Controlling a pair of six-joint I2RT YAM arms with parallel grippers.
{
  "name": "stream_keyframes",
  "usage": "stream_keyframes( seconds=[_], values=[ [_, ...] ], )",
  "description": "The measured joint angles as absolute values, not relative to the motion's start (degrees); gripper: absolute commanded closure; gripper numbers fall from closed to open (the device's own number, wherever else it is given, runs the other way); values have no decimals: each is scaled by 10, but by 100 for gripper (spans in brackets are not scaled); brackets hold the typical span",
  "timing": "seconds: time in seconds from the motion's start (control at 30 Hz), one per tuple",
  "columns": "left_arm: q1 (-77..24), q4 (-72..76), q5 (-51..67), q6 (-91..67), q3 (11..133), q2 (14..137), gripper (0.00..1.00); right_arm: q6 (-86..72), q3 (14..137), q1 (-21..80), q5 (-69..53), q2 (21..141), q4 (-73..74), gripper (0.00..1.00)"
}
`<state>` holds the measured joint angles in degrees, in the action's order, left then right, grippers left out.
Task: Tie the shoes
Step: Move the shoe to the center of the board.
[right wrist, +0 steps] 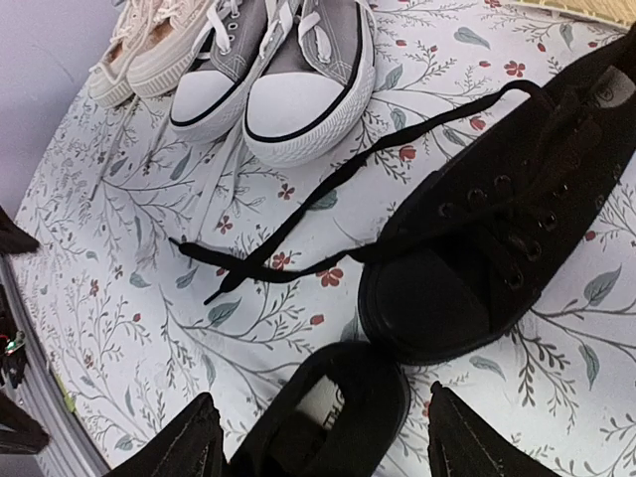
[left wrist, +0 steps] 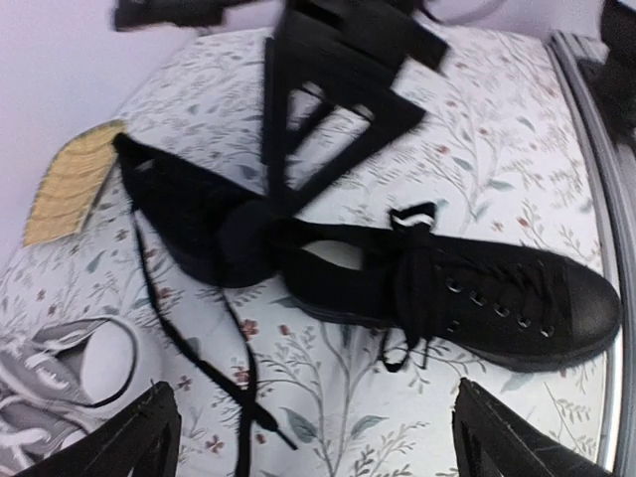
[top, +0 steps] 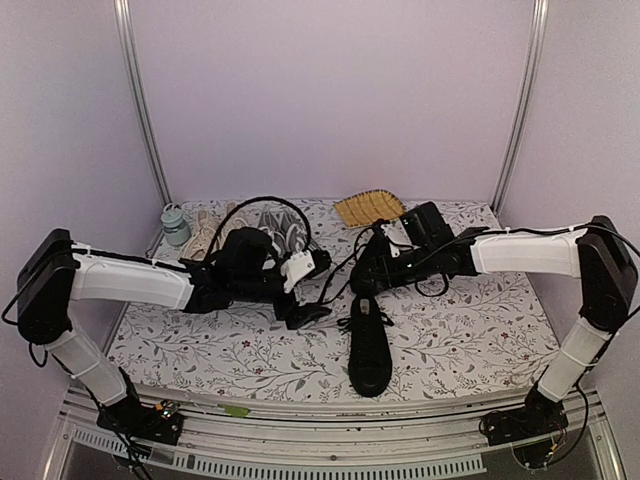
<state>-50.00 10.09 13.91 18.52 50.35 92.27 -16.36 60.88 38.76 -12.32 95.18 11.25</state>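
One black shoe (top: 368,352) lies with its toe toward the table's near edge. In the left wrist view this shoe (left wrist: 487,293) has its laces bunched over the tongue, with short ends hanging down its side. The other black shoe (top: 378,252) lies behind it, under the right arm. Its loose laces (right wrist: 298,224) trail across the cloth (left wrist: 214,373). My left gripper (left wrist: 318,447) hovers open above bare cloth beside the laces, with nothing in it. My right gripper (right wrist: 328,452) is open too, its fingers on either side of the near shoe's heel opening (right wrist: 343,402). My right gripper also holds nothing.
Grey sneakers with white toe caps (right wrist: 288,84) and a beige pair (right wrist: 149,50) stand at the back left. A teal jar (top: 176,225) is beside them and a woven tan mat (top: 370,208) lies at the back. The flowered cloth (top: 470,320) covers the table.
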Motion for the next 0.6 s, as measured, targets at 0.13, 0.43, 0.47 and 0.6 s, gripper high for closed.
stream_keyframes(
  seconds=[0.13,0.43,0.47,0.6],
  values=[
    [-460,113,66,119,507,895,4,-184,674,417,-59,1016,141,28],
    [-435,87,-52,27,520,895,4,-250,759,461,40,1104,241,42],
    [-435,86,-57,23,520,895,4,-258,762,464,48,1111,249,50],
    [-435,83,-69,8,520,895,4,-286,768,477,69,1119,269,93]
  ],
)
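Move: Just below the open right hand sits the heel of the tied shoe: about 2 cm to its left, 1 cm back and 8 cm down. The bow is some 5 cm nearer the base than that heel; the untied shoe's middle lies about 11 cm ahead of the hand, and the crossed laces 13 cm to its left. From the left hand the heel is roughly 10 cm right, 5 cm ahead; the right-hand grey sneaker is 20 cm ahead, 8 cm left. Sinking some 6 cm onto the heel end of the tied shoe, the right hand slips about 2 cm left, turns its fingers steeper down with a slight clockwise twist, and late on closes them to about half their gap around the heel. The empty, wide-open left hand sweeps forward and left away from that shoe towards the grey sneakers, rising a little and turning some 30 degrees counter-clockwise. ##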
